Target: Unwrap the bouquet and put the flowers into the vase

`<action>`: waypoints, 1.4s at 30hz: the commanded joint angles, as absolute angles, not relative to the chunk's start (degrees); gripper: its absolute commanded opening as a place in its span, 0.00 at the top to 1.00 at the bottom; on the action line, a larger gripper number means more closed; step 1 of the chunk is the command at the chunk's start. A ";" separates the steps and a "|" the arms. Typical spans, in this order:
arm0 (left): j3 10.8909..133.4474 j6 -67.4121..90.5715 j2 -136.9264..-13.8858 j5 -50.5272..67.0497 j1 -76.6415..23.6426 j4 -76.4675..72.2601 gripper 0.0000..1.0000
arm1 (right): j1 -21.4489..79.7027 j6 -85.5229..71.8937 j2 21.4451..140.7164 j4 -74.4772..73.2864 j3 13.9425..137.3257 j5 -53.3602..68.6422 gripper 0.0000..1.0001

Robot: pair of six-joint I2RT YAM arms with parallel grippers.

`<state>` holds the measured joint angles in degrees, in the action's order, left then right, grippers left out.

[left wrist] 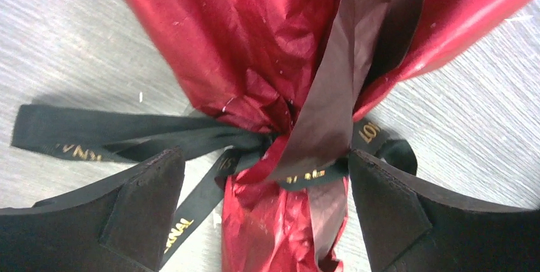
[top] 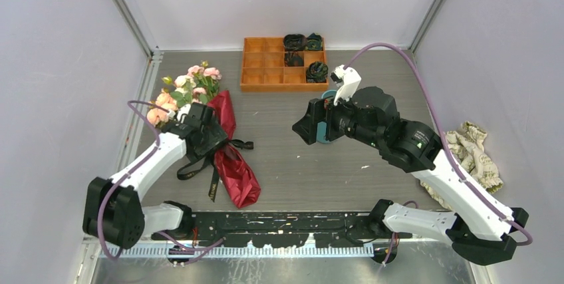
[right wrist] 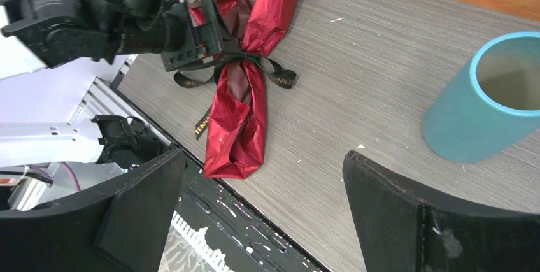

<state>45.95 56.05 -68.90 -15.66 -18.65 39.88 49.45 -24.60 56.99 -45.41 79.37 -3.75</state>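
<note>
The bouquet (top: 229, 154) lies on the table at the left, wrapped in dark red paper (left wrist: 255, 42). A black ribbon (left wrist: 95, 135) with gold lettering is tied round its waist. Its pink and peach flowers (top: 189, 88) stick out at the far end. My left gripper (top: 225, 143) is open, with its fingertips on either side of the ribbon knot (left wrist: 262, 157). The teal vase (right wrist: 471, 113) stands upright mid-table, partly hidden behind my right wrist in the top view (top: 323, 132). My right gripper (right wrist: 262, 156) hovers open beside it with nothing between its fingers.
An orange compartment tray (top: 263, 71) with dark rosette shapes sits at the back centre. A crumpled beige patterned cloth (top: 472, 151) lies at the right edge. Loose ribbon tails (top: 199, 167) trail toward the near rail. Grey walls enclose the table.
</note>
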 commanded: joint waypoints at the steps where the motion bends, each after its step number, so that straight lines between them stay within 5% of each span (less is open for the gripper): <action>1: 46.51 55.01 -75.56 -15.57 -18.37 33.33 0.00 | 49.89 -25.05 57.79 -41.13 80.22 -1.89 0.01; 9: 48.60 54.92 -85.12 -13.29 -18.38 29.30 0.01 | 49.99 -24.70 57.34 -42.09 80.35 -2.63 0.01; 12: 48.93 53.82 -87.72 -11.11 -18.34 27.10 0.08 | 50.01 -24.94 57.51 -41.15 79.59 -2.29 0.01; 16: 48.69 52.68 -91.58 -7.87 -18.42 24.03 0.52 | 49.98 -25.38 58.08 -40.57 78.76 -1.94 0.01; 17: 48.49 52.71 -92.12 -7.81 -18.37 23.65 0.72 | 49.98 -25.47 58.10 -40.55 78.55 -2.00 0.01; 21: 48.14 51.20 -92.38 -7.78 -18.51 22.85 0.94 | 50.02 -25.74 57.70 -40.10 77.31 -2.65 0.01; 35: 60.18 45.06 -73.51 -34.78 -38.67 37.47 0.98 | 50.01 -26.80 56.57 -38.24 74.21 -4.45 0.01; 42: 64.50 42.68 -76.01 -38.15 -43.17 34.83 0.98 | 49.96 -26.98 55.19 -38.48 73.68 -5.59 0.01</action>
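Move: From the open left gripper, the ribbon knot at the bouquet's waist lies about 4 cm ahead, 4 cm right and 6 cm down. The blossoms are some 18 cm ahead and 5 cm left of the gripper; the wrapping's narrow end is about 10 cm back and 10 cm right; the vase stands roughly 8 cm ahead and 33 cm right. From the right hand, the knot is about 12 cm ahead, 22 cm left and 33 cm below. Bring the open left gripper down about 6 cm onto the bouquet's waist, then slide forward and right, closing the fingers on the wrapping by the ribbon knot. Keep the pinch and lift some 15 cm, easing right and slightly back while the hand turns about 20 degrees clockwise and tips up. Lower the open, empty right hand about 3 cm. ##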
